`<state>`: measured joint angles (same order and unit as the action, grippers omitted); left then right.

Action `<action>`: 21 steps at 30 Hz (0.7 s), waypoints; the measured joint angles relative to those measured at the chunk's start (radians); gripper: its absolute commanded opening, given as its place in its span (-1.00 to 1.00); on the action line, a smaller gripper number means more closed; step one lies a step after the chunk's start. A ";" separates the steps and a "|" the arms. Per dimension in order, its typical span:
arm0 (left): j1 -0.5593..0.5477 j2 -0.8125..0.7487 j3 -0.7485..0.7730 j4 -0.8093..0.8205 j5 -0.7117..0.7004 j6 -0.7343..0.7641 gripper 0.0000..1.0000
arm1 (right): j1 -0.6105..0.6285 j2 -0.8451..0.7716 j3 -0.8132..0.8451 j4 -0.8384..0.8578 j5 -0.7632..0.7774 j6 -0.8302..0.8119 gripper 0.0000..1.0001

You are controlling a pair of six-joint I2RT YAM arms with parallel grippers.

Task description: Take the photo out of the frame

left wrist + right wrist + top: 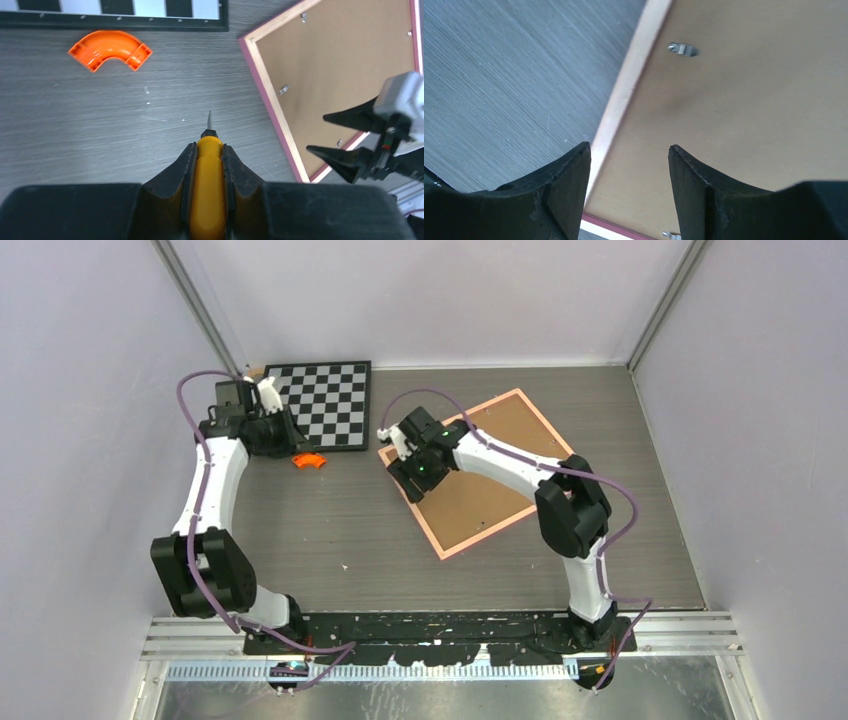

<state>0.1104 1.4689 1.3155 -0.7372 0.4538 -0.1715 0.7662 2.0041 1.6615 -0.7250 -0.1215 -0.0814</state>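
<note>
The frame (470, 505) lies back side up at the centre right of the table, its brown fibreboard back ringed by a thin pink border. The photo is hidden beneath that back. My right gripper (408, 475) hovers open over the frame's left corner; in the right wrist view its jaws (629, 147) straddle bare fibreboard (734, 110) beside the pale edge, with a small metal clip (681, 49) ahead. My left gripper (209, 147) is shut on a yellow-handled screwdriver (210, 185), above the table left of the frame (345, 60). The right gripper (316, 132) also shows there.
A black-rimmed chessboard (320, 405) lies at the back left. An orange curved plastic piece (308, 461) sits on the table just in front of it, close to my left gripper (288, 432). Walls enclose the table on three sides.
</note>
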 measured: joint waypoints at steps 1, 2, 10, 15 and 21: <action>0.014 -0.008 -0.010 0.000 -0.003 -0.007 -1.00 | 0.010 0.012 0.000 0.000 0.000 0.006 0.25; 0.026 -0.018 -0.021 0.001 -0.009 -0.013 -1.00 | 0.020 0.026 0.002 0.000 0.000 0.012 0.24; 0.031 -0.106 -0.058 0.008 -0.041 -0.025 -1.00 | 0.066 0.173 0.068 -0.011 0.008 0.039 0.10; 0.031 -0.132 -0.058 0.007 -0.063 0.005 -1.00 | 0.084 0.193 0.108 -0.012 0.035 0.031 -0.20; 0.031 -0.121 -0.040 -0.039 -0.066 0.067 -1.00 | 0.130 0.193 0.088 -0.002 0.127 -0.052 -0.41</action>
<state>0.1413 1.3483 1.2758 -0.7765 0.3882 -0.1043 0.8967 2.1967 1.7496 -0.7269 0.0059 -0.1333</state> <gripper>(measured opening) 0.195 0.330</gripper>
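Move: The rail I want with my right hand is the wooden back frame's left one: its gripping spot lies about 6 cm below me, 3 cm to my left and 2 cm back. The nearest metal tab on that rail is some 4 cm ahead and 4 cm left; the frame's near corner is about 14 cm back and 2 cm right. From my left hand, that spot lies roughly 22 cm right, 6 cm back and 16 cm down. I drop my right hand about 6 cm, drifting some 4 cm left and slightly back, so the open fingers straddle the frame's left rail. Then I close them to pinch it from outer and inner side while the wrist rolls some 10 degrees, left side dipping. My left hand keeps the screwdriver and eases about 3 cm back and left, rising a little. ##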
